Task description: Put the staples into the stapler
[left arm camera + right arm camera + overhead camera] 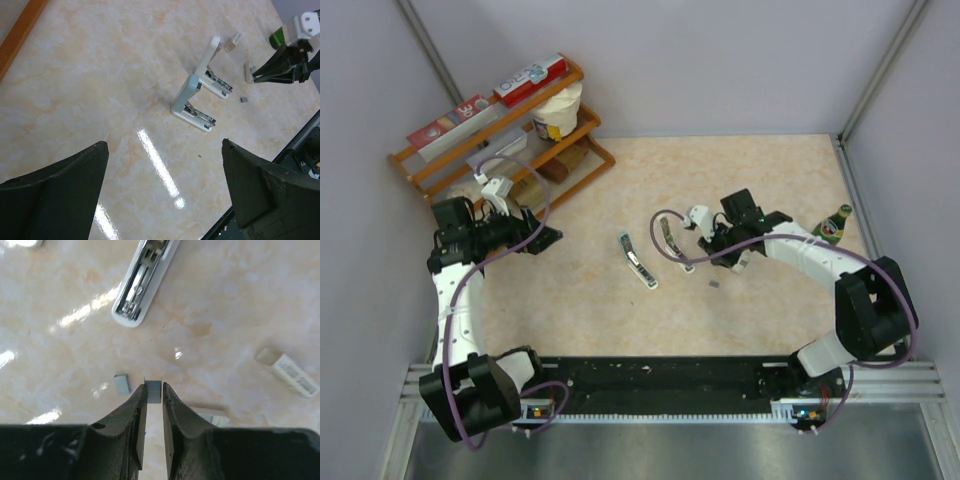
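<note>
My right gripper is shut on a small grey block of staples, pinched between its fingertips just above the table. A second grey block of staples lies on the table just left of the fingers, also seen as a loose block from above. Ahead of the gripper, a white stapler lies open with its metal channel showing. From above there are two white staplers, one mid-table and one beside the right arm. My left gripper hangs open and empty, far to the left.
A wooden rack with boxes and a cup stands at the back left. A green bottle lies by the right wall. A small white box lies to the right of my right gripper.
</note>
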Robot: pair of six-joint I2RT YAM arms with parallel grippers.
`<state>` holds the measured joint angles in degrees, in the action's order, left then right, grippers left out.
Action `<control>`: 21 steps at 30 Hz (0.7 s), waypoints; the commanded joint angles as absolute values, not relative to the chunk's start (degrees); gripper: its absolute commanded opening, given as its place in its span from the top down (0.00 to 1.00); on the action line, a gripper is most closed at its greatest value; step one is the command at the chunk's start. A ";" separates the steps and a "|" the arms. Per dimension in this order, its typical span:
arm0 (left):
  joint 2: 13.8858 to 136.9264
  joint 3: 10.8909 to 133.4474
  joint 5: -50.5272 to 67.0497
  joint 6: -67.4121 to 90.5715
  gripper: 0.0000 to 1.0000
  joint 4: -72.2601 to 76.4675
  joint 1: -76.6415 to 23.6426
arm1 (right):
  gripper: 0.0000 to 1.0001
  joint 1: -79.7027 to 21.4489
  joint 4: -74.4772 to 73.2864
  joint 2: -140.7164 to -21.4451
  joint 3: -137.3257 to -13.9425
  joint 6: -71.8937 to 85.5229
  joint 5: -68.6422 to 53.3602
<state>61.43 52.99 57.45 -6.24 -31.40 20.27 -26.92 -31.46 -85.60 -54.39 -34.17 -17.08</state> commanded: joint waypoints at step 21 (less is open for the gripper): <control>60.47 53.17 54.67 -9.23 0.02 -30.32 21.01 | 0.82 -34.80 -20.05 -92.73 -64.08 -0.62 -12.31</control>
<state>61.39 52.99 54.52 -8.10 -31.46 20.40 -34.02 -25.30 -95.00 -65.80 -5.58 -11.86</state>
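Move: The white stapler's open magazine lies about 10 cm to the left and 6 cm ahead of the right hand, roughly 1 cm lower. The blue stapler stands some 22 cm left and 3 cm ahead; a loose staple strip lies 3 cm back and 1 cm left, and a white tray 5 cm right and 3 cm ahead. From the left hand, the white stapler is about 30 cm right, 4 cm ahead and 18 cm down. Right hand, staples still pinched, arcs up, about 8 cm left and forward, then down towards the white stapler. ##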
